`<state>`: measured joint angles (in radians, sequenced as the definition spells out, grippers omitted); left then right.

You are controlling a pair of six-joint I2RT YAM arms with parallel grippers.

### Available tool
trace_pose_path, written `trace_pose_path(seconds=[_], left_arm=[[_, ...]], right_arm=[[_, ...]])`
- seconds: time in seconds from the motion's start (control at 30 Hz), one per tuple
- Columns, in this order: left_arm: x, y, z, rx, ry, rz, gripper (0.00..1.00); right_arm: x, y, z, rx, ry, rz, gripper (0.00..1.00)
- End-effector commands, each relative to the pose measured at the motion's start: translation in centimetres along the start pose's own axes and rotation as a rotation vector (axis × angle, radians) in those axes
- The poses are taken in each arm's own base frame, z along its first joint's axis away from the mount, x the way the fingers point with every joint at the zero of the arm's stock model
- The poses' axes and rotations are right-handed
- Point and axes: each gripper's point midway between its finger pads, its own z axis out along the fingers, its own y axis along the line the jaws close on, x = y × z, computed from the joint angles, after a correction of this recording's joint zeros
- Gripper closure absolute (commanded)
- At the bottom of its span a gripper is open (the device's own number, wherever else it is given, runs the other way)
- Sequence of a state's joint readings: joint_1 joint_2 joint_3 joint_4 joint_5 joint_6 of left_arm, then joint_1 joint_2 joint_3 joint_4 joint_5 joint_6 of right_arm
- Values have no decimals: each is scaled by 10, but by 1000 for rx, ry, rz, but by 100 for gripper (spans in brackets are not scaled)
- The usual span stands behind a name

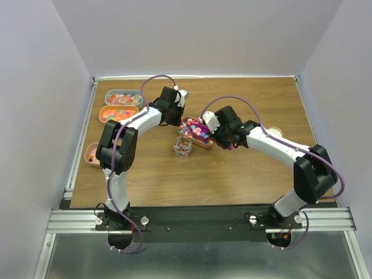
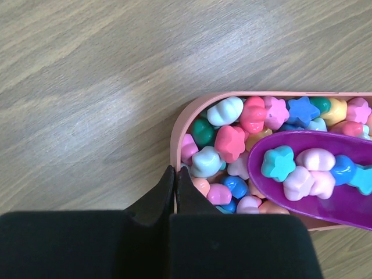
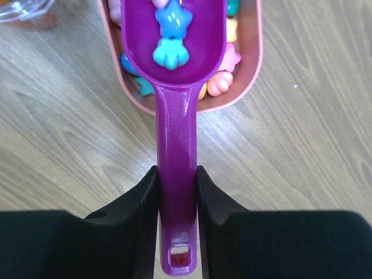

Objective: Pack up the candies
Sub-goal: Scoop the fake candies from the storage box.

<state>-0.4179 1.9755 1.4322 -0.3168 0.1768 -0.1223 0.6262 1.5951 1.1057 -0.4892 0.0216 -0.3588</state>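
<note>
The candies (image 2: pixel 232 142) are pastel star and blob shapes filling a pink oval tray (image 2: pixel 176 125) at the table's middle (image 1: pixel 195 131). My left gripper (image 2: pixel 175 174) is shut, pinching the tray's near rim between its fingertips. A magenta scoop (image 3: pixel 174 133) lies over the tray with a few candies (image 3: pixel 171 35) in its bowl, also seen in the left wrist view as the scoop (image 2: pixel 349 212). On its handle my right gripper (image 3: pixel 177 186) is shut. From above, the left gripper (image 1: pixel 179 116) and right gripper (image 1: pixel 222 138) flank the tray.
A clear jar (image 1: pixel 183 146) holding a few candies stands just in front of the tray; its edge (image 3: pixel 23 11) shows in the right wrist view. Two more candy trays (image 1: pixel 119 106) and a small pink bowl (image 1: pixel 92 154) sit at the left. A cream lid (image 1: pixel 273 132) lies at right.
</note>
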Motion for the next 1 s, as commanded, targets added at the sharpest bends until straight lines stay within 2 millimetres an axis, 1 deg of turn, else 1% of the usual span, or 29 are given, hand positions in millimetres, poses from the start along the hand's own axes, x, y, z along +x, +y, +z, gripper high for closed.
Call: trace_pose_path(seconds=[0.0, 0.03, 0.1, 0.13, 0.17, 0.2, 0.23, 0.27, 0.3, 0.33, 0.4, 0.43, 0.47, 0.5, 0.53, 0.57, 0.6, 0.63, 0.67, 0.73, 0.77, 0.8, 0.83, 0.93, 0.97], left_arm=[[-14, -8, 5, 63, -58, -35, 92], [-14, -9, 5, 66, -59, -39, 91], [-15, -9, 4, 64, -66, -43, 81], [-20, -9, -1, 59, -82, -42, 77], [-20, -8, -3, 54, -88, -48, 76], [-24, -8, -5, 52, -104, -48, 74], [-31, -7, -12, 49, -126, -48, 72], [-31, -5, -14, 44, -133, -54, 71], [-36, -4, -17, 38, -151, -56, 68], [-42, -2, -25, 29, -174, -56, 66], [-48, 1, -34, 19, -200, -60, 60], [-56, 1, -43, 17, -227, -57, 57], [-56, 4, -47, 10, -234, -60, 55], [-61, 7, -53, 5, -257, -63, 52], [-69, 7, -65, -1, -290, -61, 50], [-68, 9, -69, -7, -298, -62, 49], [-72, 13, -75, -17, -319, -64, 48], [-78, 15, -87, -33, -350, -57, 48], [-78, 18, -91, -44, -358, -56, 48], [-81, 24, -101, -75, -384, -53, 48], [-83, 26, -109, -89, -402, -44, 48], [-83, 28, -113, -98, -411, -41, 48], [-87, 29, -120, -108, -429, -39, 48], [-88, 31, -128, -123, -447, -33, 48], [-90, 31, -134, -126, -459, -31, 48]], right_arm=[[-12, -7, -22, 31, -67, 22, 99], [-13, -6, -24, 26, -72, 24, 99], [-12, -5, -31, 23, -73, 27, 99], [-13, -4, -34, 20, -79, 30, 99], [-13, -3, -37, 18, -81, 33, 99], [-15, -4, -42, 21, -100, 36, 99], [-15, -4, -45, 23, -106, 36, 99], [-15, -4, -46, 25, -108, 37, 99], [-16, -5, -49, 28, -115, 39, 99], [-16, -4, -49, 27, -117, 41, 99], [-15, -4, -51, 28, -120, 41, 99], [-17, -5, -53, 30, -127, 41, 99], [-20, 0, -54, 2, -144, 40, 99], [-22, 1, -56, -3, -152, 41, 99], [-23, 2, -57, -7, -160, 40, 99], [-25, 3, -57, -17, -169, 40, 99], [-25, 4, -56, -18, -173, 38, 99], [-25, 5, -56, -23, -179, 37, 99], [-27, 5, -55, -26, -193, 36, 99], [-25, 10, -51, -40, -204, 37, 99], [-31, 10, -51, -41, -242, 35, 99], [-26, 13, -47, -49, -238, 45, 99], [-26, 14, -45, -52, -245, 46, 99], [-27, 17, -42, -53, -270, 58, 99], [-27, 16, -43, -46, -282, 63, 99]])
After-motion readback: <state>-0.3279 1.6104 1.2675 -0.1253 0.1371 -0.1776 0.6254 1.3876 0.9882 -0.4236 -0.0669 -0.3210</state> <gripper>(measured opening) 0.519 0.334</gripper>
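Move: My left fingers pinch the left end rim of the open pink candy tray, whose middle lies about 6 cm right and 5 cm back of them. The glass jar of lollipops, my storage box, stands some 11 cm back and 1 cm right of that hand. From my right hand, holding the purple scoop loaded with candies, the jar is about 17 cm left and nearly level fore and aft; the tray's middle is roughly 11 cm left and 6 cm ahead. I open my left fingers to about half, letting go of the tray's end rim, then lift that hand fast, some 14 cm up and about 5 cm left, its fingertips swinging forward and up by roughly 20 degrees. Meanwhile my right hand keeps its grip on the handle and raises the loaded scoop about 5 cm, sinks back a little, draws some 2 cm towards the base and tilts its left side up about 10 degrees. ##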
